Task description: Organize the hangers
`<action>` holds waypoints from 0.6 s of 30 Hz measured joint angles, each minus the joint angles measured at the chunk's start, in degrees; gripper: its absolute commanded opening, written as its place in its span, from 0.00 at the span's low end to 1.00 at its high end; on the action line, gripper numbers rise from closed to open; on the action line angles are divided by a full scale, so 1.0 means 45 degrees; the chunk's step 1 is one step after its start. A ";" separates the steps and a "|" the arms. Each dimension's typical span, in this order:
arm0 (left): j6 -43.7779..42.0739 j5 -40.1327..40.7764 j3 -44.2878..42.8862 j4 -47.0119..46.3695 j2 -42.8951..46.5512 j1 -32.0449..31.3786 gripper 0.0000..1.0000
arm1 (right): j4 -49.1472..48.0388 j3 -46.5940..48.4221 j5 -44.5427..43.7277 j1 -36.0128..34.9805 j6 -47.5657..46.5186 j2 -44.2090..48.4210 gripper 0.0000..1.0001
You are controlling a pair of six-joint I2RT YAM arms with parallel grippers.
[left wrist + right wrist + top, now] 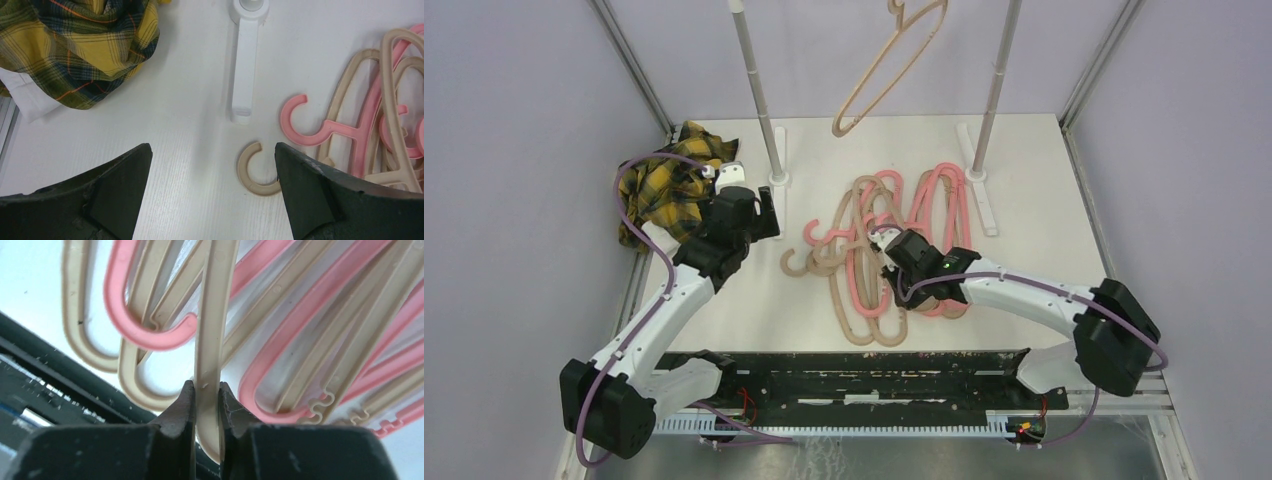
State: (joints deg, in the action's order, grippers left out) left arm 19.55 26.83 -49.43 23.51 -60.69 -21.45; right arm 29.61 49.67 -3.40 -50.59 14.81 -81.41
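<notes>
Several pink and beige hangers (894, 240) lie heaped in the middle of the white table. One beige hanger (889, 65) hangs from the rack above, at the back. My right gripper (894, 268) sits over the heap's near side, shut on the bar of a beige hanger (212, 325); both pads press its flat sides. My left gripper (212, 155) stands open to the left of the heap, with nothing between its fingers. A beige hook (252, 170) lies just inside its right finger, and a pink hook (300, 125) lies beyond.
A yellow-black plaid cloth (667, 180) is bunched at the back left. Two rack poles (759, 90) rise from white feet (242, 65) at the back. A black slotted rail (844, 375) runs along the near edge. Walls close in both sides.
</notes>
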 measured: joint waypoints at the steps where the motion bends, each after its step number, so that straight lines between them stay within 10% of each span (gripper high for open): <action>1: 0.0000 0.0000 0.0000 -0.0005 0.0015 0.0000 0.99 | 0.0219 0.0029 0.0034 0.0000 0.0102 0.0340 0.07; 18: 0.0019 -0.0136 0.0000 -0.0010 0.0107 0.0000 0.99 | 0.3682 0.1549 -0.0607 0.0170 0.2278 0.6926 0.01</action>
State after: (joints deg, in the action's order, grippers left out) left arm 19.64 26.22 -49.43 23.46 -60.20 -21.45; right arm 46.17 56.64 -6.13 -49.82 25.06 -50.24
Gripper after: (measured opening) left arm 0.993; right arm 0.203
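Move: The beige hanger in the right hand's grip, held by its near end, is bound for the rack, whose rod is out of view; the hanger already hung there is about 25 cm ahead, 3 cm left and some 20 cm up. One pink hanger's middle is roughly 11 cm ahead and 4 cm left, another's 12 cm ahead and 8 cm right, both some 4 cm lower. From the left hand, the hung hanger is about 13 cm ahead, 18 cm right and 7 cm higher. The beige hanger, still pinched by its near end, is carried up off the pile by the right hand, which rises about 15 cm, easing a few centimetres back at first and then to the right. The wrist rolls some 20 degrees, its left side lifting, and turns slightly clockwise while the fingers keep their hold. ##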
